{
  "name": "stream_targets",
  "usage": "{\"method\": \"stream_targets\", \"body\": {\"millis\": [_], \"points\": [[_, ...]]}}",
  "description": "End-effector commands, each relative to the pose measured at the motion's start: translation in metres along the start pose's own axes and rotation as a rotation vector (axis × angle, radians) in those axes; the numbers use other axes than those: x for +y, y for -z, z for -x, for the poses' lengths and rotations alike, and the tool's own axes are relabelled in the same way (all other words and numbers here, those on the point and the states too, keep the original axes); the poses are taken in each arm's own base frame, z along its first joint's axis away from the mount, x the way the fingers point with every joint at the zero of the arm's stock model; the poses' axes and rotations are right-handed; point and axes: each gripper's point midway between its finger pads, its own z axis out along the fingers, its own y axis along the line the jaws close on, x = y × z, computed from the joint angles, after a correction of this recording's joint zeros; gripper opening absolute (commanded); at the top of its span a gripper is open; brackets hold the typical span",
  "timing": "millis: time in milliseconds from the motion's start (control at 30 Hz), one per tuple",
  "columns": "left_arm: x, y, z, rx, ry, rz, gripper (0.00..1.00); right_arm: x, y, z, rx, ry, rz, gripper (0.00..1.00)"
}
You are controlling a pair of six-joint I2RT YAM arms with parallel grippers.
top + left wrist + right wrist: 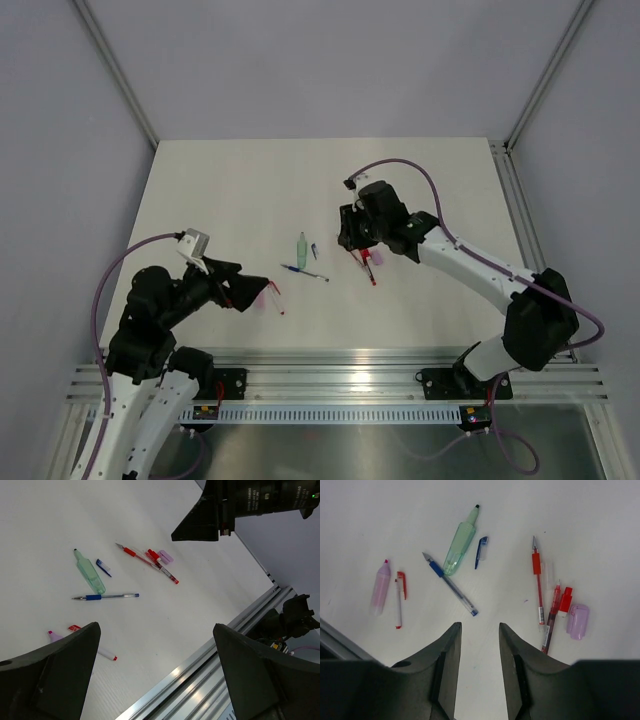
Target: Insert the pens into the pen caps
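Observation:
My right gripper is open and empty, hovering over bare table just short of the pens; it also shows in the top view. Ahead of it lie a blue pen, a small blue cap, a green highlighter, two red pens side by side, a red cap and a pale pink cap. My left gripper is wide open and empty, high over the table's nearer half. Beside it lie a pink highlighter, a red cap and a white pen.
The aluminium rail runs along the table's near edge. The right arm's gripper body hangs above the red pens in the left wrist view. Grey walls enclose the white table on three sides.

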Motion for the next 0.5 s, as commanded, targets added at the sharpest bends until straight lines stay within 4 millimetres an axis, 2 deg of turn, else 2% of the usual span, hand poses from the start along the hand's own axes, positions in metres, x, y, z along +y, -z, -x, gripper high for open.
{"method": "stream_targets", "body": {"millis": [0,67,200,300,367,467], "points": [[-0.006,0.001,0.01,-0.035,-0.024,-0.028,0.99,-0.009,-0.013,0.007,0.027,0.073,-0.081,0.42],[-0.005,0.001,0.009,-0.034,-0.021,-0.024,0.99,-0.009,-0.02,0.009,0.036,0.087,-0.089,0.42],[-0.001,-0.003,0.007,-0.018,-0.009,-0.015,0.99,-0.027,-0.039,0.003,0.082,0.116,-0.18,0.41],[-0.003,-0.003,0.007,-0.019,-0.004,-0.023,0.99,-0.028,-0.051,0.005,0.111,0.134,-0.189,0.41],[0.002,-0.004,0.007,-0.018,0.003,-0.007,0.99,-0.032,-0.059,-0.005,0.156,0.147,-0.197,0.41],[0.001,-0.005,0.006,-0.008,0.009,-0.013,0.99,-0.035,-0.07,-0.008,0.181,0.157,-0.21,0.41]]}}
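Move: The red pen, lying uncapped on the table, is about 12 cm ahead of the right hand, some 1 cm to its right and 16 cm below. The dark red pen lies about 4 cm nearer the base and 4 cm right of the red pen, and the purple cap about 7 cm right of the red pen, level with it. The blue cap sits roughly 13 cm ahead and 10 cm left of the right hand. From the left hand the red pen is around 25 cm ahead, 25 cm right and 24 cm below. Towards the red pen the right hand sinks about 6 cm while reaching some 4 cm forward, going steadily down through open air. Its wrist rolls about 15 degrees, left side dropping, so the fingers point more steeply at the table; they stay about half open and touch nothing. ##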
